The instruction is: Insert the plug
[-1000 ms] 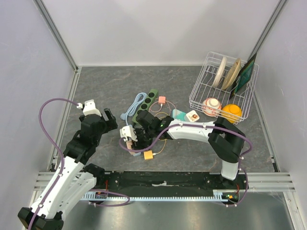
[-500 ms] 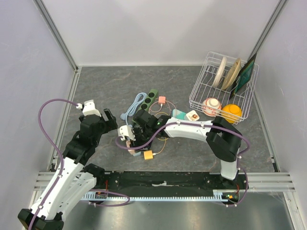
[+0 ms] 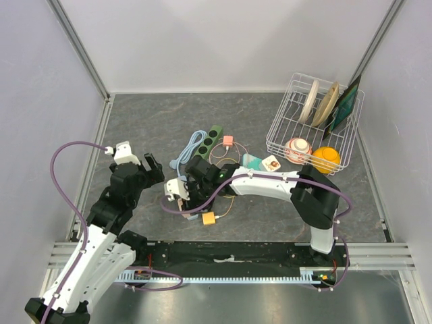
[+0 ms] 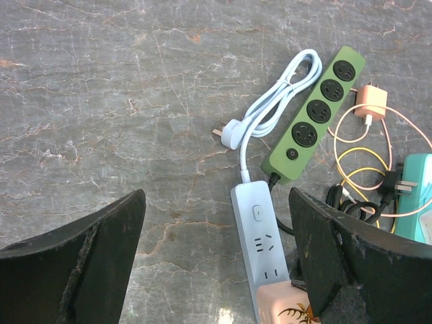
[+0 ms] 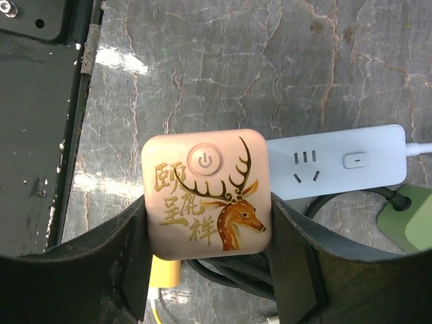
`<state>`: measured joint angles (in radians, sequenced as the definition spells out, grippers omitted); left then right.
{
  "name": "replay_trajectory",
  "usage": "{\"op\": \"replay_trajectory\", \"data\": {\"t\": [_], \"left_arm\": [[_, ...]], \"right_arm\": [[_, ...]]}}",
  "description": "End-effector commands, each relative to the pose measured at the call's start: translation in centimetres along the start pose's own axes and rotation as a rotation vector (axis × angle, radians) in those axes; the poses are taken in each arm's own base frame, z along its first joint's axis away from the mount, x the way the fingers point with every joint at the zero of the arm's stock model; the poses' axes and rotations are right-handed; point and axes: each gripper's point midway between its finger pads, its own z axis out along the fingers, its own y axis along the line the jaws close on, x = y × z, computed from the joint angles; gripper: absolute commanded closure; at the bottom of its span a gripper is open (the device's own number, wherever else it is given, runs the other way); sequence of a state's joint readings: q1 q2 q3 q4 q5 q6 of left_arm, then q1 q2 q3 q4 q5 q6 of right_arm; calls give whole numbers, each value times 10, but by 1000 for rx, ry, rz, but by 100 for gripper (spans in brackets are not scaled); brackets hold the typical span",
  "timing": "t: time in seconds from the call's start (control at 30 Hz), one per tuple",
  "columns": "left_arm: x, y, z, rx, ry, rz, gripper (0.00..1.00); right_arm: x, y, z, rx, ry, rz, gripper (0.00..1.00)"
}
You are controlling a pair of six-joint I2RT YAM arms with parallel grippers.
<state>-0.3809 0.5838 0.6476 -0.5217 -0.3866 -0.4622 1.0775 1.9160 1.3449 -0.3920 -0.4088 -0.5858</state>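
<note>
A pink square plug (image 5: 206, 192) with a gold deer print and a power button is clamped between my right gripper's (image 5: 206, 202) fingers. It covers the near end of the pale blue power strip (image 5: 337, 162); its prongs are hidden. In the left wrist view the strip (image 4: 260, 233) lies on the table with the plug (image 4: 287, 304) at its lower end. My left gripper (image 4: 216, 202) is open above bare table just left of the strip. From above, the right gripper (image 3: 183, 196) is at mid-table and the left gripper (image 3: 138, 169) is to its left.
A green power strip (image 3: 206, 143) and a coiled white cable (image 3: 189, 148) lie behind the blue strip. A yellow adapter (image 3: 208, 218), a small pink charger (image 3: 228, 140), thin wires and a teal box (image 3: 251, 162) surround it. A wire dish rack (image 3: 278, 115) stands at the back right.
My right gripper has shifted left with the pink plug, bringing it over the blue strip's end. My left arm has edged slightly up and stayed open.
</note>
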Motion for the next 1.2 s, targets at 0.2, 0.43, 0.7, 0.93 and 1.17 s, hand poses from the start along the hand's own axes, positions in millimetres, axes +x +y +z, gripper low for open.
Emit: {"op": "replay_trajectory", "data": {"t": [0.2,0.43,0.7,0.93,1.17], "left_arm": [[-9,-4,0,17,-39,-35,7],[-7,-8,1,37,-28,-33,7],[-12,-5,-2,32,-56,-41,7],[-15,-2,-5,28,-73,-47,7],[-17,-1,-6,20,-78,-50,7]], "right_arm": [[215,51,-32,1,818,104,100],[212,57,-27,-10,757,145,100],[161,17,-22,63,697,76,96],[142,8,-24,67,690,50,37],[101,7,-31,68,555,31,2]]}}
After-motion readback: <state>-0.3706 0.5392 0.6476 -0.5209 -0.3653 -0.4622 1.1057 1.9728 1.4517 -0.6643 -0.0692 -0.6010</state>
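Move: The right gripper holds the pink cube plug at the near end of the white power strip, whose middle lies about 4 cm ahead, 1 cm left and 3 cm below the hand. The yellow adapter is some 3 cm back and 6 cm right, the black coiled cord 2 cm ahead and 6 cm right, both about 4 cm lower. From the left hand, the strip's middle is roughly 4 cm back, 8 cm right and 15 cm down. Keep the right gripper's hold on the pink plug and bear down about 1 cm onto the strip while edging right, then ease up slightly. Open the fingers to let go of the plug and draw away to the right, forward and a little down, ending about 5 cm right of the start, with the wrist tilted some 20 degrees so the fingers point more steeply down. ##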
